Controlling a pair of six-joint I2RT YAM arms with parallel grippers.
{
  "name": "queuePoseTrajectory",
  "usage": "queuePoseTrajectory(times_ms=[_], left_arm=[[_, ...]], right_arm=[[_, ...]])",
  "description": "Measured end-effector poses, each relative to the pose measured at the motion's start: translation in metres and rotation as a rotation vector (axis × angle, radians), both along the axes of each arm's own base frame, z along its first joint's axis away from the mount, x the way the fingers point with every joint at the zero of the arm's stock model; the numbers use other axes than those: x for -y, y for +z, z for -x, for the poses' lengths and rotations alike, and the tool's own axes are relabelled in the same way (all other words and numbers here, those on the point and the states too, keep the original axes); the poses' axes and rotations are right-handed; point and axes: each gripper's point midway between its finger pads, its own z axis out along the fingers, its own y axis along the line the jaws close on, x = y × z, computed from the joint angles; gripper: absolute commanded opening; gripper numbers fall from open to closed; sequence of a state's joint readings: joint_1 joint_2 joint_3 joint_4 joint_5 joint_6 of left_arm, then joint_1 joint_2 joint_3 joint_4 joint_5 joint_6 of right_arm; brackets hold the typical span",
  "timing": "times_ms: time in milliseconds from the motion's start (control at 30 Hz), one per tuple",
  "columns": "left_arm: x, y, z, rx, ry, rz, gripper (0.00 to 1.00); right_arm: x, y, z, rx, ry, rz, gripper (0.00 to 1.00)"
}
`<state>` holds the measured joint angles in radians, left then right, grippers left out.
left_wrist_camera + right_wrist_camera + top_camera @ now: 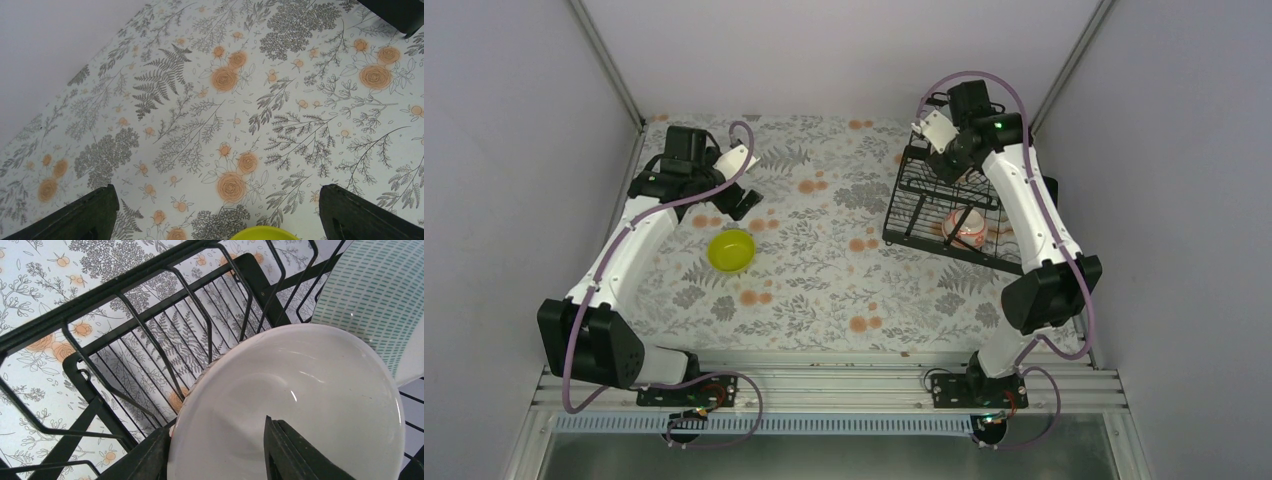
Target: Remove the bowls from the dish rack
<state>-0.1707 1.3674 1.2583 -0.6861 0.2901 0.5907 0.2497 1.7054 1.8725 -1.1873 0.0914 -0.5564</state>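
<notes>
The black wire dish rack [914,205] [100,295] stands at the far right of the table. My right gripper [951,168] [217,440] reaches into it, open, and straddles the rim of a bowl with a white inside [310,390]: one finger is outside the wall and one is inside. A pale mint-green patterned bowl [375,285] stands just behind it. A white bowl with red-orange pattern [964,226] sits lower in the rack. A lime-yellow bowl [731,250] [262,233] rests on the table. My left gripper [742,200] [217,200] hovers wide open just beyond it, holding nothing.
A floral tablecloth [824,260] covers the table. Grey walls close in the back and both sides. The rack's wires [150,340] surround my right fingers closely. A dark object [400,12] shows at the top right corner of the left wrist view.
</notes>
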Motion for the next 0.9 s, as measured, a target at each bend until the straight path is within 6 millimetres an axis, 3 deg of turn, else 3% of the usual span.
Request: queuePoseTrajectory(times_ms=[467, 600, 900], left_arm=[[0.002, -0.002, 0.0, -0.009, -0.007, 0.006, 1.0], [0.002, -0.002, 0.0, -0.008, -0.008, 0.007, 1.0], [0.004, -0.005, -0.001, -0.016, -0.013, 0.013, 1.0]], right_arm=[[-0.009, -0.012, 0.005, -0.057, 0.025, 0.008, 0.09], [-0.007, -0.013, 0.007, -0.065, 0.014, 0.025, 0.04], [0.003, -0.008, 0.002, -0.029, -0.019, 0.073, 0.04]])
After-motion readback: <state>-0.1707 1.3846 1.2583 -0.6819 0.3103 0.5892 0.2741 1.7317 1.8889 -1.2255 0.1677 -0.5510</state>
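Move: The beige bowl in the upper rack has its middle about 5 cm ahead of the right hand, 2 cm to its right and 3 cm below; the open fingers already straddle its near rim. The mint bowl stands some 11 cm ahead, 3 cm right and 5 cm down. The red-and-white bowl on the lower tier is roughly 6 cm back, 8 cm right and 20 cm below. From the left hand, the beige bowl lies about 8 cm ahead, 35 cm to the right and level. The right hand's half-open fingers close almost shut and pinch the beige bowl's near rim, one finger inside the wall and the other outside. The hand sinks about 1 cm while they shut, then, once closed, eases about 1 cm to the right and starts to rise by half a centimetre. ##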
